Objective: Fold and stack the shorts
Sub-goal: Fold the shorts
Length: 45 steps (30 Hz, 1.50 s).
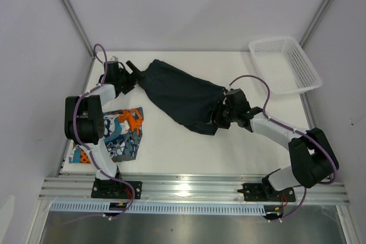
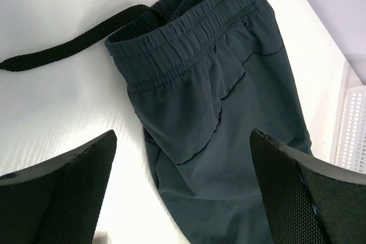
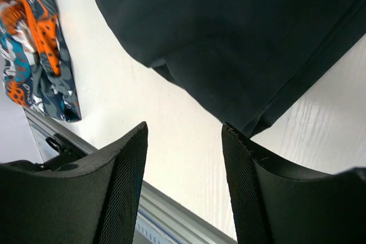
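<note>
The plain dark shorts (image 1: 180, 95) lie stretched at a slant across the middle of the table, waistband toward the back left. My left gripper (image 1: 133, 76) hovers open just off that waistband; in the left wrist view its jaws (image 2: 183, 135) stand wide apart above the dark fabric (image 2: 229, 84), holding nothing, and a black drawstring (image 2: 74, 44) trails onto the table. My right gripper (image 1: 219, 116) is at the leg end. Its jaws (image 3: 184, 125) are open over bare table, the hem (image 3: 229, 27) just reaching one fingertip. The printed shorts (image 1: 123, 135) (image 3: 40, 44) lie folded at the near left.
A white mesh basket (image 1: 283, 64) (image 2: 353, 130) stands at the back right corner. A metal rail (image 1: 189, 187) (image 3: 171, 221) runs along the near table edge. White enclosure walls close in the table on the left, back and right.
</note>
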Each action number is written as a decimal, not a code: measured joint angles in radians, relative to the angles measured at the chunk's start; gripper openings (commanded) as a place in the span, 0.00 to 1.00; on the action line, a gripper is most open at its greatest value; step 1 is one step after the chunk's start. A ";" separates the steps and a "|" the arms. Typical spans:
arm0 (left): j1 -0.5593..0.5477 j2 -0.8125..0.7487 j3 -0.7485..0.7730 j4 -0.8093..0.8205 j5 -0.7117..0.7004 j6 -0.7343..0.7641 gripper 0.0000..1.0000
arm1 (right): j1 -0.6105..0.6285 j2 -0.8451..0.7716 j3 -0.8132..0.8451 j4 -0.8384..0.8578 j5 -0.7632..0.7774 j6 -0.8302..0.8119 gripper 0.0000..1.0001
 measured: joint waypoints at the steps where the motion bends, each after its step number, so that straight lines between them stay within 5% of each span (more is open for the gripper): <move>1: 0.000 -0.003 -0.001 0.000 0.000 0.002 0.99 | 0.015 -0.002 -0.005 0.001 0.008 0.010 0.57; 25: 0.000 -0.071 -0.035 -0.006 -0.033 0.032 0.99 | 0.085 -0.031 -0.087 0.009 0.158 0.106 0.57; 29: 0.000 -0.071 -0.035 -0.012 -0.037 0.034 0.99 | 0.085 0.016 -0.088 0.040 0.158 0.113 0.48; 35: 0.000 -0.071 -0.035 -0.024 -0.047 0.042 0.99 | 0.085 0.059 -0.088 0.071 0.151 0.119 0.02; 45: 0.000 -0.071 -0.035 -0.026 -0.055 0.048 0.99 | 0.097 -0.006 -0.143 0.080 0.152 0.127 0.00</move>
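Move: The near corner of the dark shorts' leg hem lies about 5 cm below the right hand and 2 cm back, neither left nor right of it. The hem's far corner is some 19 cm ahead and 7 cm to the right. The printed shorts lie some 41 cm to the left and 2 cm back, flat on the table. From the left hand, that near corner is about 32 cm to the right, 24 cm back and 5 cm lower. The dark shorts' near hem corner is what the right hand takes: with its fingers half open it eases back about 2 cm, sinks some 4 cm onto the cloth and closes fully, pinching the corner between the fingertips. With the corner held, it then starts to draw back towards the base, a good centimetre. ##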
